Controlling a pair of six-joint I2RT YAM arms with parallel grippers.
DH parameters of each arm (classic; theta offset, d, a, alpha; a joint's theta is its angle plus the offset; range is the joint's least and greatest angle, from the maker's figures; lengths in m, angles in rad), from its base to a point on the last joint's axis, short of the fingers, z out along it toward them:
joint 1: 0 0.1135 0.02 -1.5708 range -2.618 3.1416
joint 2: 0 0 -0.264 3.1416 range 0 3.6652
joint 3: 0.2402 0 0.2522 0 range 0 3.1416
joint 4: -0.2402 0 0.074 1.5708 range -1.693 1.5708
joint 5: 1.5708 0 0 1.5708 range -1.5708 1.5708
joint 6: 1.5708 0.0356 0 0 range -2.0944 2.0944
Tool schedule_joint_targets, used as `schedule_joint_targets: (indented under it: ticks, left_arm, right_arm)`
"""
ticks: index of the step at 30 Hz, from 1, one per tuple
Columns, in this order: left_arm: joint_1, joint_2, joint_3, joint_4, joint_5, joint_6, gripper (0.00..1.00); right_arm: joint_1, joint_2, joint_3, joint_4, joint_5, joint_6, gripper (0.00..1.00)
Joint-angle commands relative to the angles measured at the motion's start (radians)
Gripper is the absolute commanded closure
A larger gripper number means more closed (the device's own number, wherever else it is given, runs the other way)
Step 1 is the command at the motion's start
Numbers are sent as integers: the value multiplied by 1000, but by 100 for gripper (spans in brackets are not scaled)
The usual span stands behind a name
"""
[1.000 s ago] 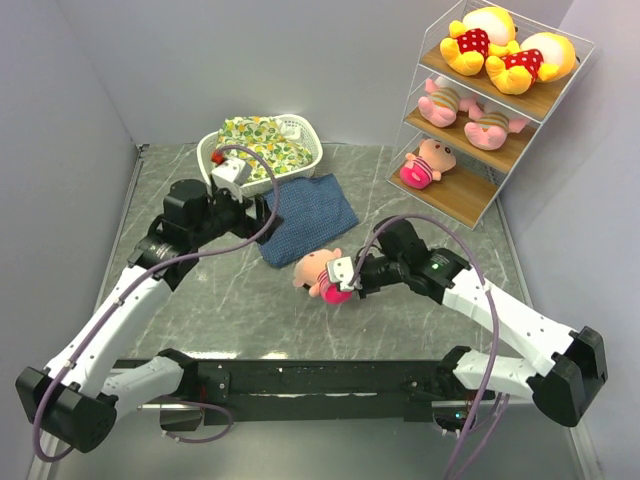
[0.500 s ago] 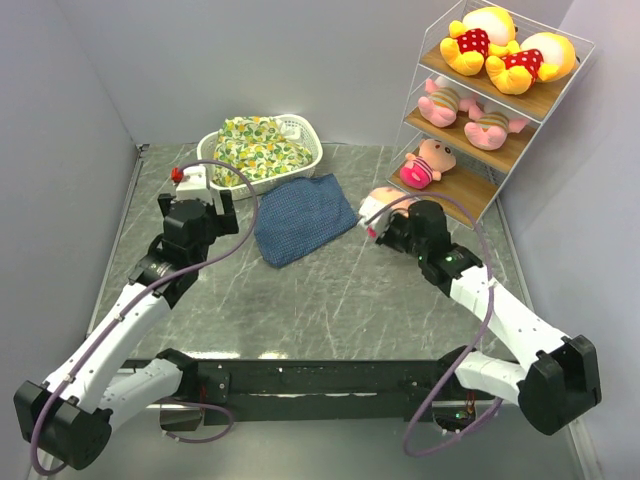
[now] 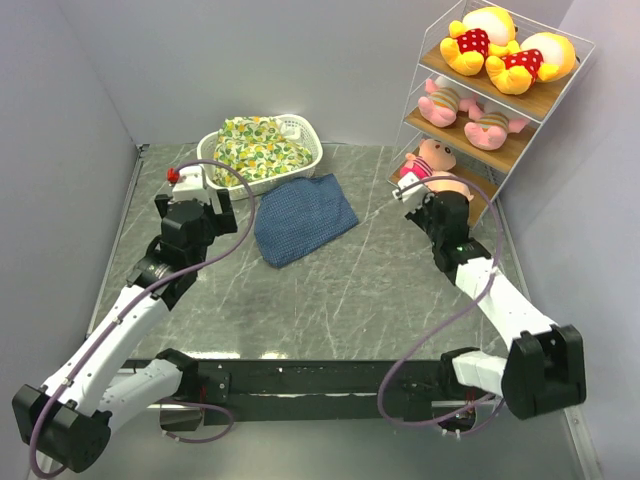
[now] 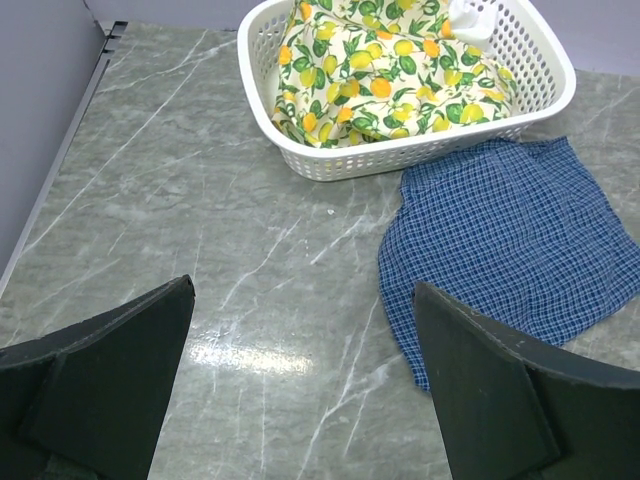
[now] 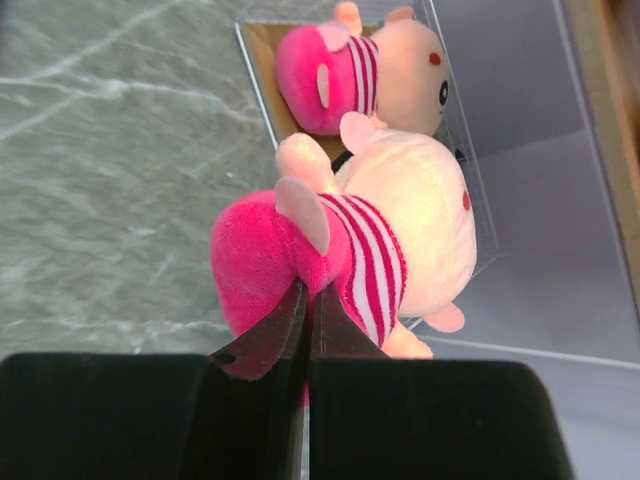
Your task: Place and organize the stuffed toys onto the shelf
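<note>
The shelf (image 3: 516, 152) stands at the back right. Two yellow bears (image 3: 478, 40) (image 3: 532, 60) lie on its top board and two striped piglets (image 3: 441, 103) (image 3: 491, 128) on the middle one. A pink-clothed doll (image 3: 428, 160) (image 5: 362, 72) lies on the bottom board. My right gripper (image 3: 424, 194) (image 5: 308, 292) is shut on the pink part of a second doll (image 3: 447, 186) (image 5: 380, 245), held at the front edge of that bottom board, right beside the first. My left gripper (image 4: 303, 288) (image 3: 195, 203) hangs open over bare table at the left, nothing between its fingers.
A white basket (image 3: 303, 165) (image 4: 420, 152) with a lemon-print cloth bundle (image 3: 256, 146) (image 4: 380, 75) sits at the back middle. A blue checked cloth (image 3: 300, 216) (image 4: 510, 245) lies in front of it. Grey walls close in both sides, the right one just behind the shelf.
My right arm has carried the doll from the middle of the table up to the shelf's bottom board. My left arm has drawn back leftward, off the blue cloth.
</note>
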Motion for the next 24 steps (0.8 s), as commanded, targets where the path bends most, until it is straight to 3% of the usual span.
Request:
schedule_joint_targets:
  ticks: [1,4,9,21,24]
  left_arm:
    - [1,-25,-7,50,8,-11,4]
    - [1,-17,1,39,5,-13,4]
    - [1,-26,-7,47,0,-21,3]
    - [0,-88,-21,78,26,-25,4]
    - [0,-108,-27,87,45,-27,4]
  right_arm:
    - [-59,86,-14,178,21,-72,100]
    - [-99,169,-11,246,30,-98,100]
    - [-128,279,-86,574,77,-260,100]
    - [-189,511,77,548,15,-325,100]
    - [-189,548,77,608,7,-336,91]
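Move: The right hand holds the pink striped toy. Its free spot on the bottom shelf is about 11 cm ahead, 8 cm to the right and 9 cm below that hand. The matching pink toy already on that board sits about 18 cm ahead, about 1 cm to the left and equally low; the nearer toy on the middle shelf is roughly 13 cm ahead, 9 cm right and 16 cm up. From the left hand the spot is some 15 cm ahead, 70 cm right and 15 cm below. Forward, to the right and down in one slanting sweep, about 9 cm forward and nearly 8 cm each of the others, the right hand carries the pink toy in under the middle board to the free end of the bottom shelf. On the way the wrist rolls some 15 degrees, left side dipping, while the shut fingers keep their pinch on the toy's body. ##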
